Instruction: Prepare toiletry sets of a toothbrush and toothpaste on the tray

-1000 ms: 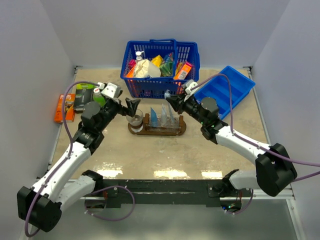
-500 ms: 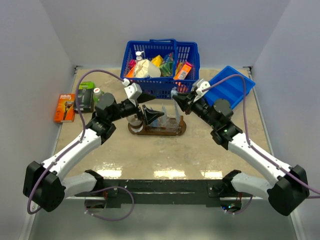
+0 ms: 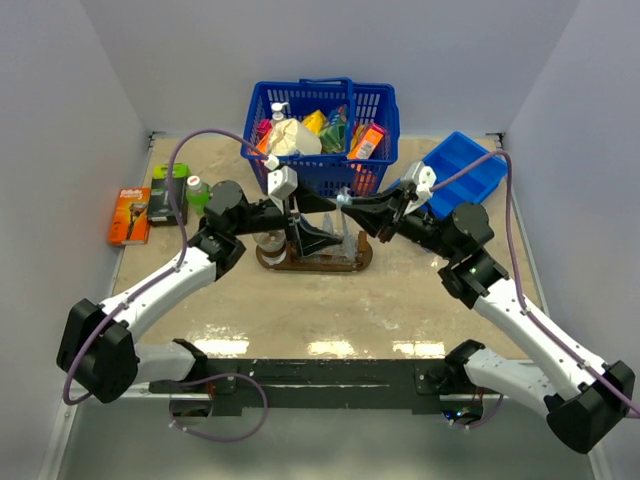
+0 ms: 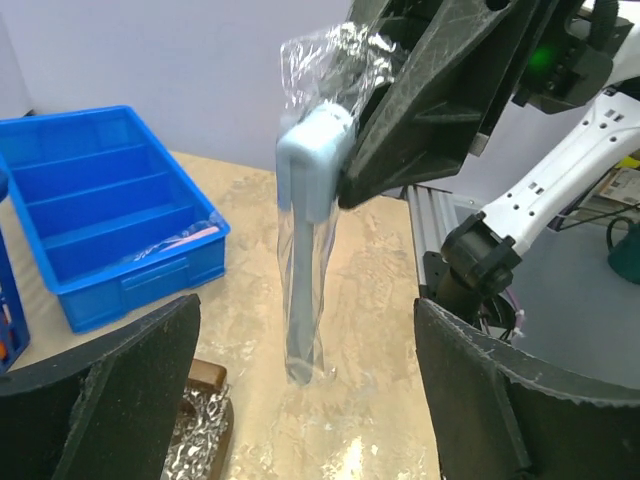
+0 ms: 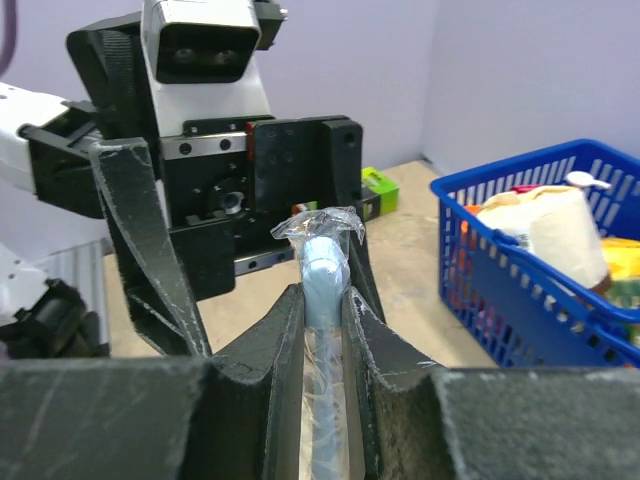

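Observation:
A pale blue toothbrush (image 4: 305, 200) in clear wrapping hangs upright, and my right gripper (image 5: 322, 310) is shut on its head end. My left gripper (image 4: 305, 400) faces it, open wide. The wrapped handle hangs in the gap between the left fingers (image 4: 110, 400), touching neither. From above, both grippers meet over the dark brown oval tray (image 3: 300, 264), the left gripper (image 3: 328, 220) beside the right gripper (image 3: 352, 205). Clear cups (image 3: 347, 243) stand on the tray, partly hidden by the left gripper. I cannot make out the toothpaste.
A blue basket (image 3: 320, 170) full of goods stands behind the tray. A blue divided bin (image 3: 462, 178) lies at the back right. An orange box (image 3: 129, 215), a dark box (image 3: 167, 192) and a green bottle (image 3: 197, 190) sit at the left.
My left gripper swung right, from the tray's left end to over the tray, facing the right gripper. The right gripper moved up and a little to the front with the toothbrush.

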Controlling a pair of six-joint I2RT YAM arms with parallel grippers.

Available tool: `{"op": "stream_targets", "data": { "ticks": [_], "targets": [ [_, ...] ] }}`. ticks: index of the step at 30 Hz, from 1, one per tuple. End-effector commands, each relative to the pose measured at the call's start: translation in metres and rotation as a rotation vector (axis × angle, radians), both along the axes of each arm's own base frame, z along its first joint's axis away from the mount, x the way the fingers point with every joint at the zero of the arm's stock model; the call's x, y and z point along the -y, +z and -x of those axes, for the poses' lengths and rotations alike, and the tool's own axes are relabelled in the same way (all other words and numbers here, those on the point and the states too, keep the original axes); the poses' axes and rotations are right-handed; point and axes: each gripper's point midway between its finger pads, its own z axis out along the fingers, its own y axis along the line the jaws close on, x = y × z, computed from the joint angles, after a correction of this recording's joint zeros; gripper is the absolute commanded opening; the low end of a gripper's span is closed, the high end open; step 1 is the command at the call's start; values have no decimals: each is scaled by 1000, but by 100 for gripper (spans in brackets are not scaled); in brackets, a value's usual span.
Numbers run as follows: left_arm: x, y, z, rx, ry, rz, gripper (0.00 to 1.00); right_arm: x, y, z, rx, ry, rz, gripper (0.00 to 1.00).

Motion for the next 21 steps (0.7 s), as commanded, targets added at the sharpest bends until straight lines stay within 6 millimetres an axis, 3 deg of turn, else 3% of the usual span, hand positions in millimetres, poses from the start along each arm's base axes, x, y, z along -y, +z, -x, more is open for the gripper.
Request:
{"op": "stream_targets", "data": {
  "ticks": [1, 7, 10, 13, 18, 19, 21],
  "targets": [
    [6, 33, 15, 71, -81, 65, 88, -8, 24, 21, 19, 121, -28, 0],
    [10, 28, 16, 39, -101, 65, 69, -10, 24, 22, 24, 140, -37, 0],
    [12, 24, 15, 20, -108, 66, 52, -12, 22, 19, 13, 140, -33, 0],
    [14, 20, 14, 0, -116, 65, 44, -13, 20, 18, 8, 142, -31, 0],
    [14, 15, 12, -5, -104, 59, 4, -12, 14, 8, -19, 94, -20, 0],
    [14, 11, 12, -16, -103, 49, 0, -9, 14, 5, -23, 73, -23, 0],
    [12, 10, 14, -5, -99, 46, 0, -4, 14, 0, -32, 22, -34, 10]
  ]
}}
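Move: The wrapped toothbrush, held near its head by the right hand, hangs with its middle some 7 cm straight below that hand. From the left hand it is about 3 cm to the right, level fore and aft, its middle about 3 cm lower. The tray with the clear holder lies about 7 cm ahead of the left hand, 3 cm left and 25 cm down; the glass cup is 8 cm ahead and 13 cm left, about as low. Left hand edges about 1.5 cm right-back, pinching the toothbrush the right hand brings 2 cm left and down. ##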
